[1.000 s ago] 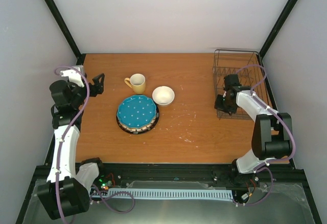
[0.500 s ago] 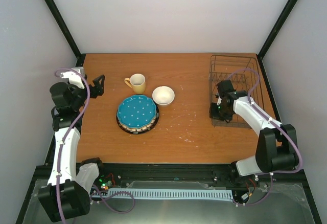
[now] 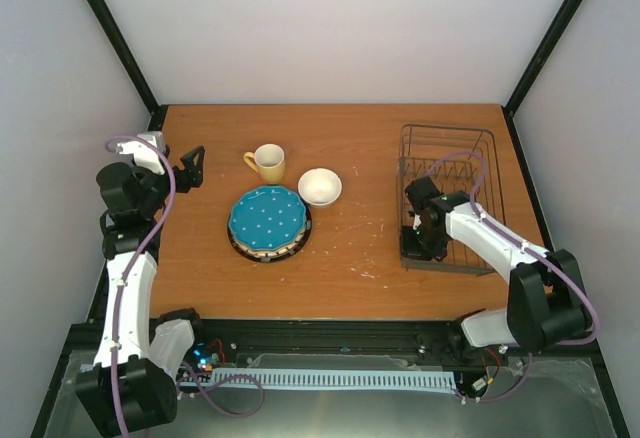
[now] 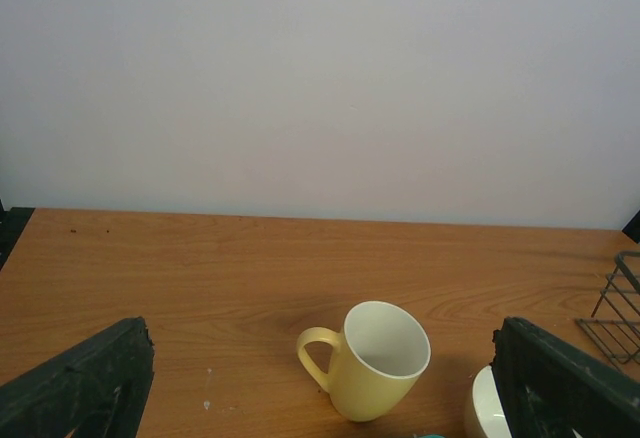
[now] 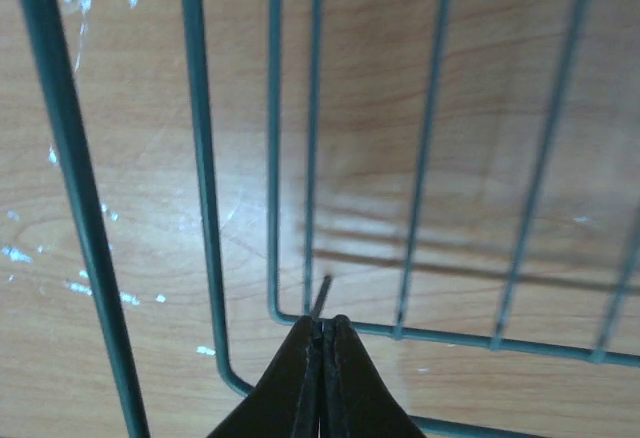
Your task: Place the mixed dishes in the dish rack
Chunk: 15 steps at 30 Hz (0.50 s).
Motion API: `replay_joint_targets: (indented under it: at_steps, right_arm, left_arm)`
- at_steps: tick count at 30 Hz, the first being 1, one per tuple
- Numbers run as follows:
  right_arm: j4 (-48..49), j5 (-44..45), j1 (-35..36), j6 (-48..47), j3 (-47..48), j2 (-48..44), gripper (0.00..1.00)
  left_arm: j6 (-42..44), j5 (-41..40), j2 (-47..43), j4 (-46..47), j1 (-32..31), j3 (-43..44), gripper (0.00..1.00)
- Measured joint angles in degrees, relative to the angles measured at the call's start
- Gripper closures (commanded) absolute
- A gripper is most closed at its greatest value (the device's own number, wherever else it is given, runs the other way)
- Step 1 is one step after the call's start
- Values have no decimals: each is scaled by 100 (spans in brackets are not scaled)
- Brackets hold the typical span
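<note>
The dark wire dish rack (image 3: 447, 158) stands at the right of the table. My right gripper (image 3: 419, 241) is shut on a thin upright prong at the rack's near left corner; the right wrist view shows the closed fingertips (image 5: 322, 326) pinching that wire above the rack's bottom bars (image 5: 203, 178). The yellow mug (image 3: 268, 163) stands upright, the cream-white bowl (image 3: 320, 186) to its right. The teal dotted plate (image 3: 267, 215) tops a stack; only the rims of the plates beneath show. My left gripper (image 3: 190, 168) is open and empty, left of the mug (image 4: 375, 363).
The bowl's edge (image 4: 480, 410) and a corner of the rack (image 4: 612, 310) show in the left wrist view. White walls and black frame posts enclose the table. Bare wood lies between the plate stack and the rack.
The rack has slid left and toward the near edge, pulled by my right gripper, which stays shut on its wire. The left arm has barely moved.
</note>
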Motion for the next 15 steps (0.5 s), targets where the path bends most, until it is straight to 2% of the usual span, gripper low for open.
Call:
replay_joint_targets:
  at_steps: [9,15]
  right_arm:
    - [-122,1270,4,238,1123,192,97]
    - [286,1637,-2,111,1718,1399,97]
  left_arm:
    - [0,-7,-2,-2,0,0,7]
    - [7,-52,-2,-4,0,2,7]
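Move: The dish rack's middle lies about 14 cm ahead of the right hand and 8 cm to its right, roughly level with it; the shut fingers already point down inside its near-left corner. The bowl stands some 19 cm ahead of that hand and 31 cm to its left, the blue dish 9 cm ahead and 45 cm left. From the left hand, the dish rack's middle is about 3 cm ahead, 65 cm right and 26 cm below. Take the shut right gripper forward about 10 cm, away from the rack's front wires and along the inside of its left side. Arch the way: lift some 4.5 cm as you go, then sink about half of that again. Swing the downward fingertips a little forward and to the right, keeping the fingers closed. ##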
